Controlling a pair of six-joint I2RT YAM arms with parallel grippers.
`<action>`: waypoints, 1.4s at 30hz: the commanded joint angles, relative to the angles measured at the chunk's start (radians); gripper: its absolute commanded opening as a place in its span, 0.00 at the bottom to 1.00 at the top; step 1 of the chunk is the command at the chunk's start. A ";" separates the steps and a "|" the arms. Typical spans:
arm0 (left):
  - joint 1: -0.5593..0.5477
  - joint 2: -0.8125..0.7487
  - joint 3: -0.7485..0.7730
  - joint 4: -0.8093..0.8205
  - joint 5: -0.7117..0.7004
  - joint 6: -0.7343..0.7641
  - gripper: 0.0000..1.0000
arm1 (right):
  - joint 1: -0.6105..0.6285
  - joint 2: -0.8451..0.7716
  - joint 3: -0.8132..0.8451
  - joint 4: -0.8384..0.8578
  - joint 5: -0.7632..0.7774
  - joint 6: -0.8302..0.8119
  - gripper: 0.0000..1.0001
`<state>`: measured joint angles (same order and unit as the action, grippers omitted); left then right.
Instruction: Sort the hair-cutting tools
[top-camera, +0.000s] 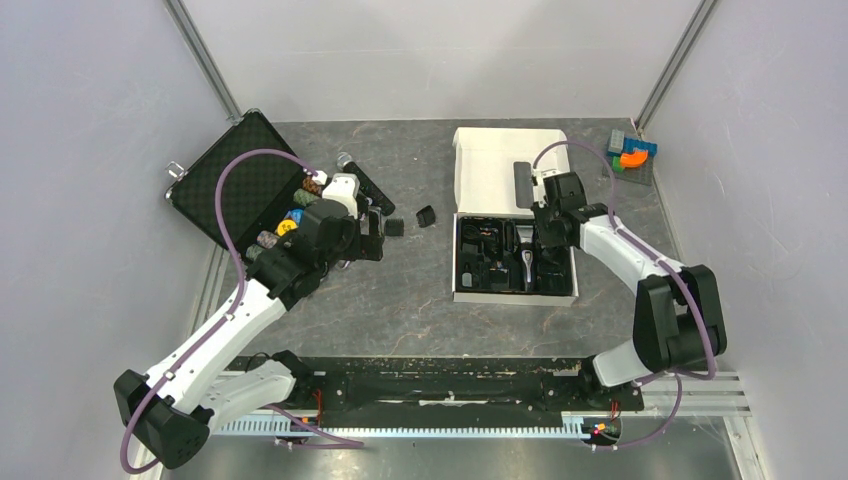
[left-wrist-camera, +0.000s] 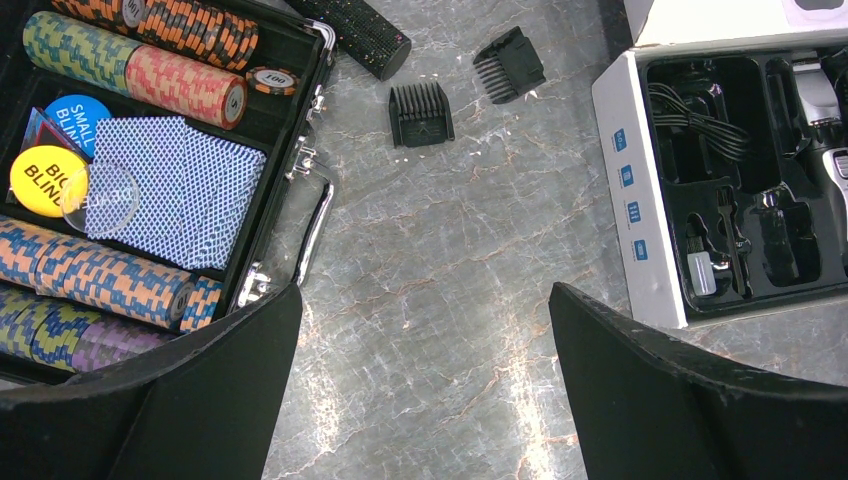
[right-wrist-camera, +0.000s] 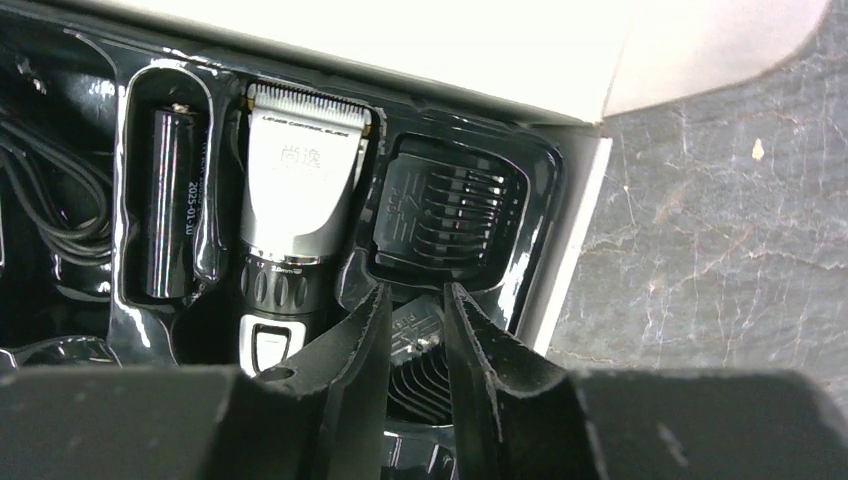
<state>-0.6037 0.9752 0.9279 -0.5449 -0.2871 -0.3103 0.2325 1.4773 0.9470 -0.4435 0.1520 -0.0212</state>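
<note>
Two black comb attachments lie loose on the table between the poker case and the white box. My left gripper hangs open over bare table in front of them, holding nothing. Inside the box tray the silver-and-black clipper lies in its slot, and another comb sits in the compartment beside it. My right gripper is down in the tray, its fingers nearly closed on nothing, with a further comb attachment lying below, seen through the gap between them.
The open poker case with chips and cards is at the left. A black microphone lies beside it. The box lid stands open behind the tray. Coloured blocks sit at the far right corner.
</note>
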 joint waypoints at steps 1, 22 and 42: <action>0.002 -0.014 0.000 0.028 -0.002 0.004 1.00 | -0.003 0.034 0.057 -0.047 -0.090 -0.082 0.26; 0.002 -0.016 -0.001 0.027 0.001 0.004 1.00 | -0.008 -0.084 0.154 -0.116 0.027 -0.050 0.46; 0.002 -0.025 -0.002 0.028 0.002 0.005 1.00 | -0.056 0.010 0.104 -0.141 -0.006 0.020 0.54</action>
<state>-0.6037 0.9695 0.9260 -0.5449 -0.2863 -0.3103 0.1791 1.4807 1.0660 -0.5709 0.1692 -0.0223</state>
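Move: The loose guide comb lies crooked in its slot right at the right fingertips, about 2 cm below the hand point and 1 cm nearer the robot. A seated comb fills the slot some 5 cm ahead of the hand. The clipper's middle is about 6 cm to the left and 3 cm back, and the battery some 10 cm left and 3 cm ahead. From the left hand, the loose comb is roughly 43 cm right, 4 cm ahead and 16 cm down. Twisting counter-clockwise by roughly 10 degrees with its fingertips on the loose comb, the right hand edges about 2 cm left, 1 cm back and slightly down. It then opens and comes free, rising some 6 cm with a little forward travel, swings about 4 cm right while turning back clockwise, and sinks about 3 cm, its fingers now half open above the comb. ##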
